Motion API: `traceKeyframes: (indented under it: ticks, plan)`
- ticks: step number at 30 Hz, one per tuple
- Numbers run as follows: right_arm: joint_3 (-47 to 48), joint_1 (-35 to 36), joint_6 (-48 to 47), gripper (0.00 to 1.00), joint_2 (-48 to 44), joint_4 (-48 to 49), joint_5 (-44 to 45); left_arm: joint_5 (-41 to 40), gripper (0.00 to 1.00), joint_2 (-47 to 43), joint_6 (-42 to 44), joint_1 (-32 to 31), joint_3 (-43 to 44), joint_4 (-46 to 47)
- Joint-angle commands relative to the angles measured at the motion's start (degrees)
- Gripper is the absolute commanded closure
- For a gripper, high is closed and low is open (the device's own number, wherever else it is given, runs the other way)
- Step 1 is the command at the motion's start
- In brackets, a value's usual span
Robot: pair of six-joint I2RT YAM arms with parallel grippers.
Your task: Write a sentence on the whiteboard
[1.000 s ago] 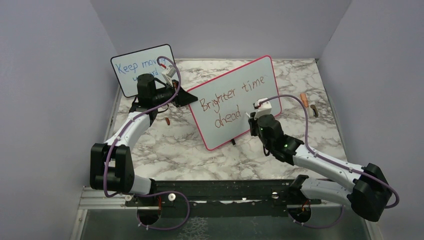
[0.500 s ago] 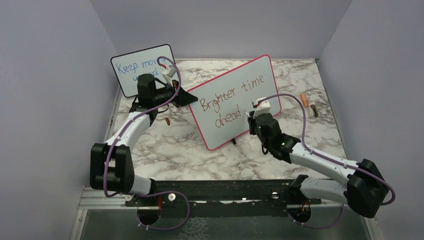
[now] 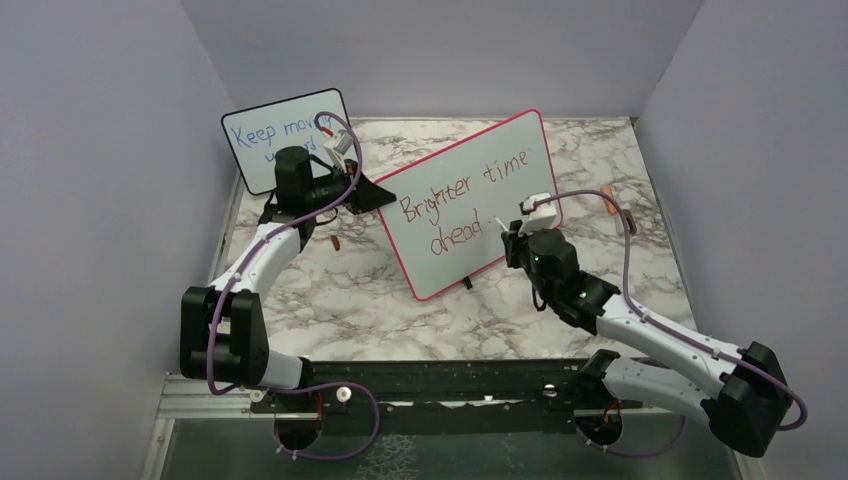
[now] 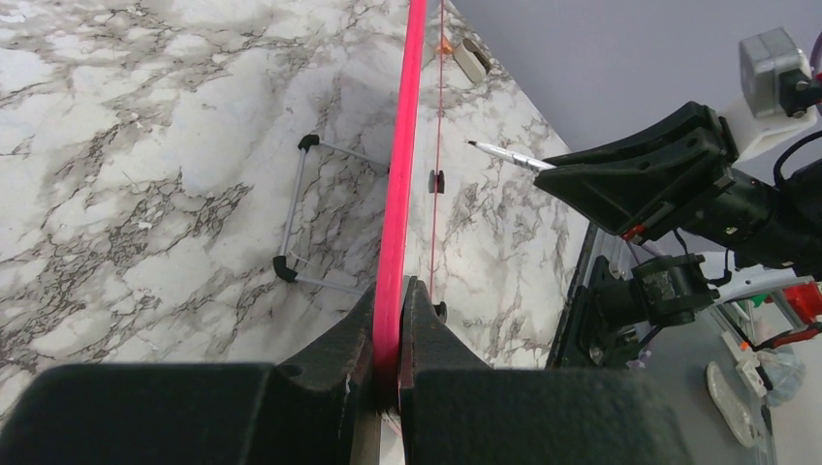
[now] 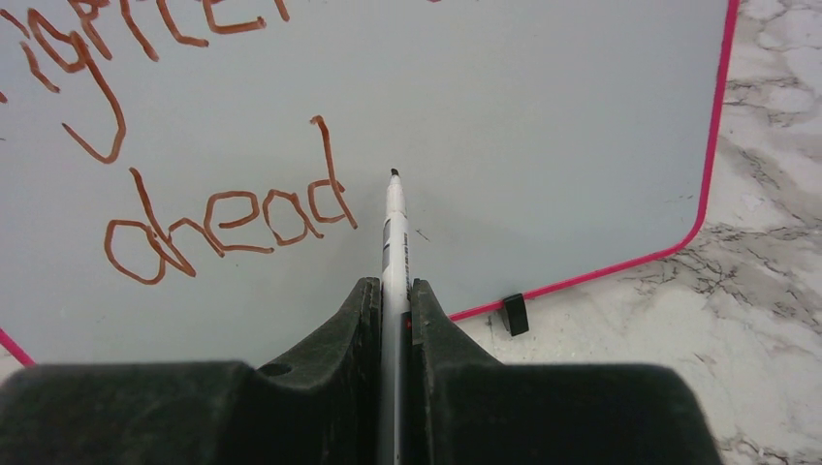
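The red-framed whiteboard (image 3: 455, 265) stands tilted at mid-table, carrying the reddish-brown sentence (image 3: 465, 195) "Brighter time ahead". My left gripper (image 3: 385, 195) is shut on its left edge; in the left wrist view the pink frame (image 4: 407, 116) runs straight between the closed left gripper (image 4: 390, 291). My right gripper (image 5: 390, 291) is shut on a white marker (image 5: 395, 232). The marker tip points at the board (image 5: 543, 126) just right of "ahead" (image 5: 228, 223). In the left wrist view the marker (image 4: 504, 155) shows a small gap from the board face.
A smaller black-framed board (image 3: 285, 135) with blue writing leans at the back left behind my left arm. Two small orange-brown items (image 3: 608, 198) lie at the right of the table, and another (image 3: 335, 242) lies near my left arm. The whiteboard's wire stand (image 4: 300, 213) sits behind it.
My right arm has risen a little, carrying the marker tip slightly away from the end of "ahead". The left arm and the whiteboard have stayed still.
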Motion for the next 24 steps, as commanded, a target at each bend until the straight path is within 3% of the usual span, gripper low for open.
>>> traceKeyframes:
  ticks: [1, 10, 17, 24]
  plan:
    - [-1.09, -0.23, 1.09, 0.99, -5.27, -2.93, 1.60, -6.58, 1.00, 1.38, 4.76, 0.11, -0.47, -5.18]
    - [-0.92, -0.23, 2.16, 0.99, -13.09, -8.49, 2.14, -9.18, 0.87, -2.23, 3.98, 0.15, 0.17, -6.88]
    - [-0.23, -0.21, 2.55, 0.99, -16.72, -10.79, 2.30, -15.53, 0.59, -5.69, 3.03, 0.11, 3.36, -13.41]
    - [0.07, -0.21, 2.71, 0.99, -18.43, -11.86, 2.25, -27.12, 0.32, -10.98, 3.89, 0.30, 7.83, -24.27]
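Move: The left gripper still has the whiteboard's upper-left corner between its pads; "Brighter" runs some 10 cm to its right and about 1 cm back. The right gripper holds the marker, whose tip is already near or just off the full stop, roughly 6 cm ahead, 2 cm left and 4 cm below that hand. "ahead" sits about 3 cm ahead, 10 cm left and 5 cm below the right hand. Open the left gripper to a bit over half and free the board's corner, then ease the hand about 3 cm left, turning it some 15 degrees counter-clockwise. Meanwhile keep the marker gripped in the right hand and carry it away from the full stop, up, back and right, around 6 cm in all, the rise slowing first. ##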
